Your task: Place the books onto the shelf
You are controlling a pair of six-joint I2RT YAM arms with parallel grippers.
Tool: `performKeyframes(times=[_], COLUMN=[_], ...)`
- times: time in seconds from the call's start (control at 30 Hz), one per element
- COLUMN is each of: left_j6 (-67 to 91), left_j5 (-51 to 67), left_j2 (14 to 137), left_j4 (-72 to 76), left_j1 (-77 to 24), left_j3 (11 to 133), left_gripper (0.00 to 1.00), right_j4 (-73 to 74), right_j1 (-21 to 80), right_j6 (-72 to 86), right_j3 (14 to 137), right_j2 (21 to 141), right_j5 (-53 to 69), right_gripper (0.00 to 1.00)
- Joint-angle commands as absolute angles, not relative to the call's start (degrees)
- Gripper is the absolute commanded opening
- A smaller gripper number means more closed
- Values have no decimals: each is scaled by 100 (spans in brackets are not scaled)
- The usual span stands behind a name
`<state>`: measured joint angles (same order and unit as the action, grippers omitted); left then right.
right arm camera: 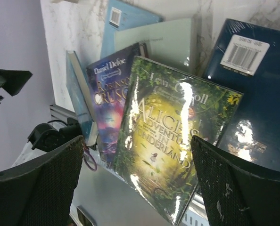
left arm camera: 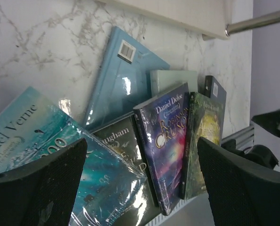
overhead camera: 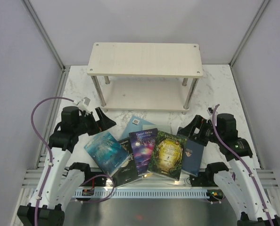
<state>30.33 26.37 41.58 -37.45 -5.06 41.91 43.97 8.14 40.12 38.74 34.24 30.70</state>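
Observation:
The pale wood two-tier shelf (overhead camera: 144,60) stands at the back of the marble table, and nothing rests on its boards. Several books fan out near the front edge: teal (overhead camera: 106,151), black (overhead camera: 126,167), purple galaxy (overhead camera: 144,148), green-gold (overhead camera: 168,154), navy (overhead camera: 194,154) and light blue (overhead camera: 137,125) behind. My left gripper (overhead camera: 98,123) hovers open just left of the pile; its wrist view shows the teal book (left arm camera: 45,141) and purple book (left arm camera: 170,141) below the empty jaws (left arm camera: 140,155). My right gripper (overhead camera: 193,132) hangs open over the green-gold book (right arm camera: 168,127) and navy book (right arm camera: 253,94).
Grey enclosure walls close in on the left, right and back. A slotted metal rail (overhead camera: 144,192) runs along the front edge under the lower ends of the books. A pale green book (right arm camera: 163,42) lies under the pile. The shelf's slim metal posts (overhead camera: 191,93) stand at its corners.

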Motion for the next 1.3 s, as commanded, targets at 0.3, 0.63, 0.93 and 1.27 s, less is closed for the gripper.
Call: performKeyframes(times=[0.3, 0.63, 0.93, 1.27], left_j6=[3937, 4174, 4947, 5484], left_j5=[1898, 2337, 3014, 3445], left_j2=[5895, 7259, 7998, 8306], left_j4=[-2762, -1627, 139, 1396], left_j1=[-4041, -4807, -5018, -5027], left_j3=[4957, 4826, 3991, 3525], left_gripper=[100, 100, 100, 100], right_j4=[4491, 4184, 3024, 2251], right_j1=[826, 817, 826, 817], right_j6=[4121, 4482, 5238, 5546], right_j3=[2752, 2040, 1187, 985], right_j2=[3665, 3586, 3445, 3630], right_j5=[2935, 3128, 3691, 4007], right_gripper=[94, 93, 90, 65])
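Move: The Alice book's middle lies about 8 cm to the right hand's left, 11 cm back and 13 cm below; the dark blue book lies some 5 cm right, 10 cm back and as far below. From the left hand Alice is roughly 31 cm right, 16 cm back and 13 cm below, with Robinson Crusoe on the way, some 18 cm right and 15 cm back at that same depth. The right hand sinks about 10 cm to Alice's right edge, drawing back a little before easing left with its left side tipping up, and closes its fingers by about a third around that edge, one over the cover. Meanwhile the open left hand sweeps some 23 cm right over Robinson Crusoe towards Alice, also coming back and down 7 cm and turning clockwise nearly 40 degrees. ##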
